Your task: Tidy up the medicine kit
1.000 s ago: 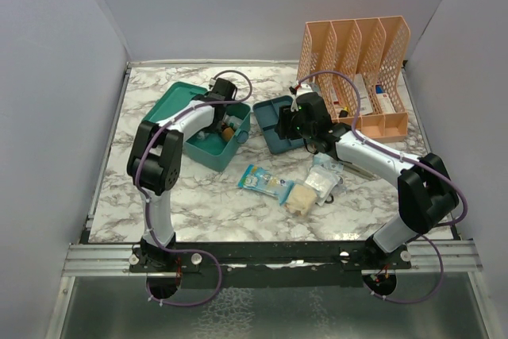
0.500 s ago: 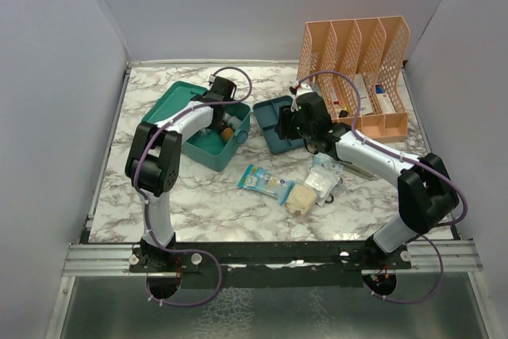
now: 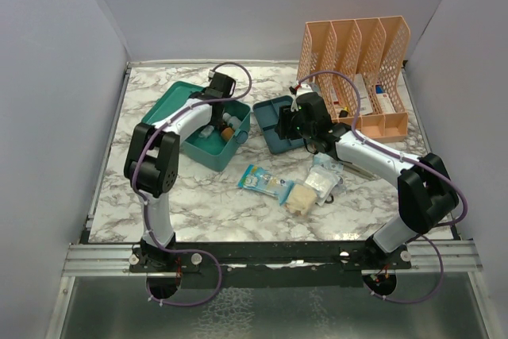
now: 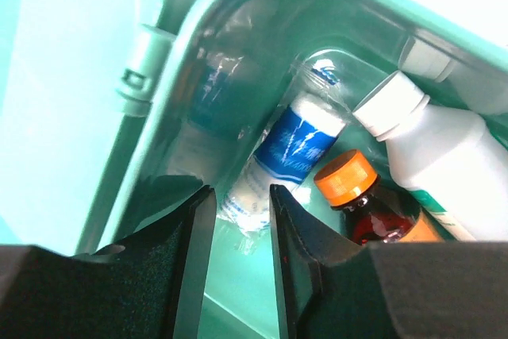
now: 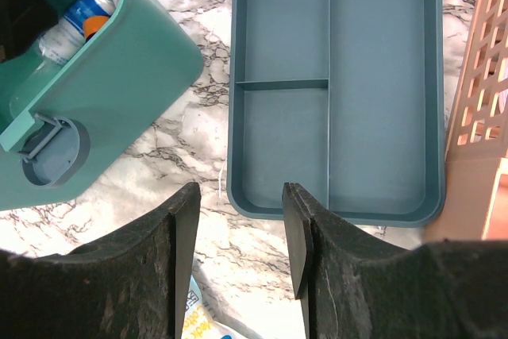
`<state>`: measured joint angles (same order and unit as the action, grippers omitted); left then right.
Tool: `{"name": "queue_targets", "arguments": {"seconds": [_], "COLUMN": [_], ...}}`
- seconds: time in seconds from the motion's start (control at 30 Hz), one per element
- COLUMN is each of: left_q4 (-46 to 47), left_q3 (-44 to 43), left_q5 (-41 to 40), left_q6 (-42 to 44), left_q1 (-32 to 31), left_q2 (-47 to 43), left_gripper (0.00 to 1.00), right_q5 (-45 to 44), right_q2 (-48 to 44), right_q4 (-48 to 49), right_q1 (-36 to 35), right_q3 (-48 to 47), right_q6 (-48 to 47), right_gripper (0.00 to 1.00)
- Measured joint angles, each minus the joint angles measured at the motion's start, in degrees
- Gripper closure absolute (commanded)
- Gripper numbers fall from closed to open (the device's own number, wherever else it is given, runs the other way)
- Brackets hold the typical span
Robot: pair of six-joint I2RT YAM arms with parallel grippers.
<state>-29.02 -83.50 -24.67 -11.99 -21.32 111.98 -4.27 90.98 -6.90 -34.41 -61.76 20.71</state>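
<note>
The medicine kit [image 3: 208,151], a teal box, stands open at the back left with its lid [image 3: 176,101] laid back. My left gripper [image 4: 240,196] reaches down into it, open, just short of a blue-and-white wrapped roll [image 4: 290,144] lying on the box floor. Beside the roll are a brown bottle with an orange cap [image 4: 349,184] and a white bottle [image 4: 444,148]. The divided insert tray [image 5: 333,85] sits empty on the table to the right of the box. My right gripper [image 5: 236,228] hangs open over the tray's near edge, holding nothing.
A peach lattice file organizer [image 3: 357,61] with boxes in it stands at the back right, close to the tray. Near the middle of the marble table lie a blue-printed packet [image 3: 262,182], a clear wrapped pack [image 3: 324,176] and a beige pad [image 3: 300,198].
My left gripper's jaws have parted near the wrapped roll, which lies in the box. The left wrist shifted slightly toward the back. The right arm has not moved.
</note>
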Motion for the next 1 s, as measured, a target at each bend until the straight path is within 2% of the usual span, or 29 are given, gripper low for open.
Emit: {"name": "queue_targets", "arguments": {"seconds": [0.1, 0.2, 0.3, 0.5, 1.0], "left_q4": [-1.31, -2.97, -3.26, -3.67, -1.22], "left_q3": [-0.72, -0.74, 0.02, 4.76, 7.50], "left_q5": [0.37, 1.79, 5.25, 13.77, 23.89], "left_q6": [-0.55, -1.46, -2.89, -5.88, -9.07], "left_q1": [0.00, 0.00, 0.02, -0.02, -0.07], "left_q2": [-1.18, -3.30, -5.53, -7.30, -2.27], "left_gripper": [0.65, 0.75, 0.82, 0.88, 0.90], "right_q5": [0.00, 0.02, 0.04, 0.04, 0.04], "right_q2": [0.04, 0.15, 0.24, 0.28, 0.28], "right_q4": [-0.04, -0.13, -0.42, -0.90, -1.05], "right_q1": [0.00, 0.00, 0.00, 0.00, 0.00], "right_q3": [-0.04, -0.11, -0.15, -0.35, -0.48], "right_q6": [0.00, 0.02, 0.02, 0.02, 0.00], "right_gripper": [0.54, 0.54, 0.54, 0.54, 0.54]}}
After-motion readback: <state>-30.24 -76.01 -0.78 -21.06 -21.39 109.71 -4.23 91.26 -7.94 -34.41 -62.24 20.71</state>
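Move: The brown bottle lies in the green box about 5 cm back and 6 cm to the right of the left hand, some 5 cm below. The white bottle is about 2 cm back and 7 cm right, the blue-white roll roughly 2 cm back and 1 cm right, both similarly low. From the idle right hand, the brown bottle is about 16 cm left, 2 cm ahead and 11 cm lower. The left hand lifts 3 cm, then swings 6 cm back and right, dropping beside the brown bottle, fingers narrowing. ##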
